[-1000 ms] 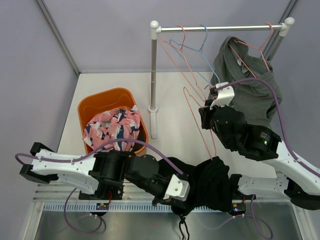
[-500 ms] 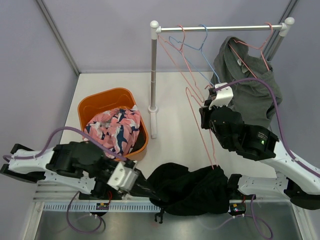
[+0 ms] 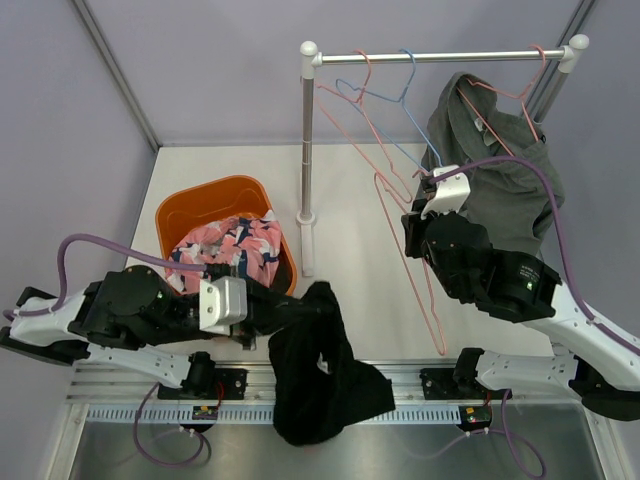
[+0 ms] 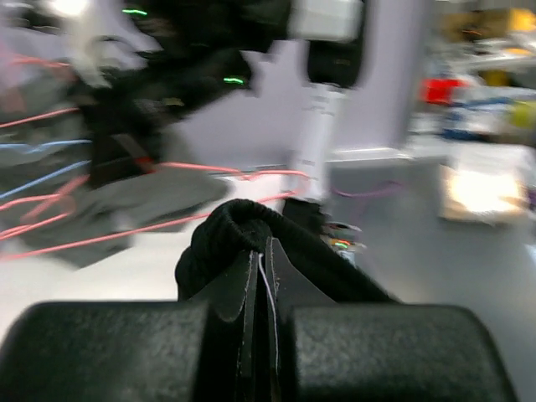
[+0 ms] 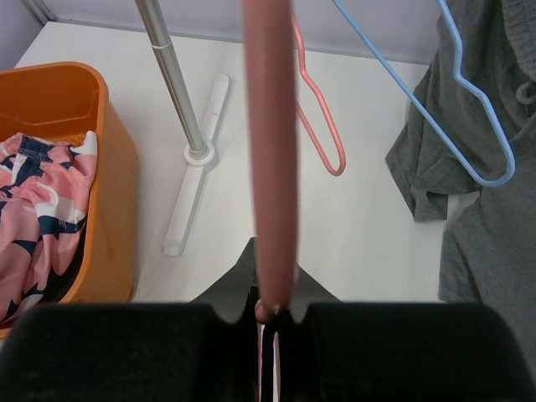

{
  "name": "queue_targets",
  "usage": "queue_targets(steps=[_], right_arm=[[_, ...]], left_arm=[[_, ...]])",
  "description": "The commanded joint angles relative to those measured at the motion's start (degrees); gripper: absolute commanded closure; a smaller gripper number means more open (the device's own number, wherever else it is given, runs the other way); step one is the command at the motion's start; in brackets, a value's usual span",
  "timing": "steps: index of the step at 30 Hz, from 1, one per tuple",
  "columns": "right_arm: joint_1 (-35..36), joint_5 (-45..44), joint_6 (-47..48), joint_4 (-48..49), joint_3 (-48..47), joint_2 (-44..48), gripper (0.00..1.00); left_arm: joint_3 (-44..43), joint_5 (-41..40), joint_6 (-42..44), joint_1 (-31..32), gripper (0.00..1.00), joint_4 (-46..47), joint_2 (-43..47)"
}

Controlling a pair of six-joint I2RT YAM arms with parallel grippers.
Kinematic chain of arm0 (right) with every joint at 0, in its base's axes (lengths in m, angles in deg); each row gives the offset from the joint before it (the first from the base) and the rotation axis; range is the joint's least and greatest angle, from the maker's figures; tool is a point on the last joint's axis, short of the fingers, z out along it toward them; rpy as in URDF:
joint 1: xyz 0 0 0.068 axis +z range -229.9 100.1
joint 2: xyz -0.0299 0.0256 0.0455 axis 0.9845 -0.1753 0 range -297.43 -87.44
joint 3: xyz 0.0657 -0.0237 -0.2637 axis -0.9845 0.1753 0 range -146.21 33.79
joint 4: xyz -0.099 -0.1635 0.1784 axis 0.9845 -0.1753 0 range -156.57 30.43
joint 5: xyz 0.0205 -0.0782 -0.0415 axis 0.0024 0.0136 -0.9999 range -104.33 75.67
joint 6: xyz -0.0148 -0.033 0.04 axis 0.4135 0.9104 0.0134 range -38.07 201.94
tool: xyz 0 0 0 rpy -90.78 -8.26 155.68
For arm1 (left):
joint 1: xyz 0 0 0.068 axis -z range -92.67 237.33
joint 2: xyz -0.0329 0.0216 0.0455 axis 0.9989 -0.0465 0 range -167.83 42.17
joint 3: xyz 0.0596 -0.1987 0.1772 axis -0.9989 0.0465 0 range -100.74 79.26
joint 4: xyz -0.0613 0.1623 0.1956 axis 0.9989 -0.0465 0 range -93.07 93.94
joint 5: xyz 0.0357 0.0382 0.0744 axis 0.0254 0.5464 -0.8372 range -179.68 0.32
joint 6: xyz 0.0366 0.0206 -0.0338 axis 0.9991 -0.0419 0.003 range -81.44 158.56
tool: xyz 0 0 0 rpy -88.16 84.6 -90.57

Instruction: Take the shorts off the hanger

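Observation:
Black shorts (image 3: 320, 385) dangle over the table's near edge from my left gripper (image 3: 318, 300), which is shut on their bunched waistband (image 4: 234, 230); the closed fingertips (image 4: 261, 251) pinch the cloth. My right gripper (image 3: 422, 192) is shut on a bare pink hanger (image 3: 425, 290), whose bar (image 5: 270, 151) runs up from the closed jaws (image 5: 272, 314). Dark grey-green shorts (image 3: 500, 175) still hang on another pink hanger at the rail's right end and show in the right wrist view (image 5: 486, 226). Pink printed shorts (image 3: 225, 250) lie in the orange basket (image 3: 215, 188).
A clothes rail (image 3: 440, 57) on a white post (image 3: 307, 150) stands behind the arms, with a blue hanger (image 3: 405, 75) and a further pink hanger on it. The post's foot (image 5: 197, 201) lies beside the basket (image 5: 109, 167). Purple walls close in the table.
My left arm has swung left and lifted, pulling the black shorts off the pink hanger's lower end. The shorts now hang free from that gripper. The right arm has hardly moved.

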Motion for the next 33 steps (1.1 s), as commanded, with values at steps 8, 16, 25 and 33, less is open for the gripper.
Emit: queue_targets(steps=[8, 16, 25, 33], right_arm=[[-0.3, 0.3, -0.3, -0.9, -3.2, -0.7, 1.0], [-0.3, 3.1, -1.1, -3.2, -4.7, -1.9, 1.0], [-0.4, 3.5, -1.2, -3.8, -5.1, -2.2, 1.0], [-0.4, 3.5, -2.0, -4.1, -4.6, -1.3, 1.0]], left_arm=[[-21.9, -39.8, 40.2, -1.2, 1.0, 40.4, -11.0], [-42.0, -31.8, 58.8, -1.2, 1.0, 56.5, -16.0], [-29.4, -35.5, 57.3, -1.2, 1.0, 59.0, -7.6], [-3.3, -43.5, 42.9, -1.2, 1.0, 55.4, 1.6]])
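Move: The left hand already holds the black shorts; the orange bin they go to lies about 27 cm ahead, 20 cm left and 38 cm below. The rack post's foot is some 36 cm ahead, 2 cm left and 45 cm down, and the freed pink hanger hangs roughly 18 cm ahead, 20 cm right and 12 cm down. From the right hand, the bin lies about 5 cm ahead, 40 cm left and 28 cm down. Still pinching the black shorts, the left hand swings up some 30 cm, left and forward, then sinks rightward. ##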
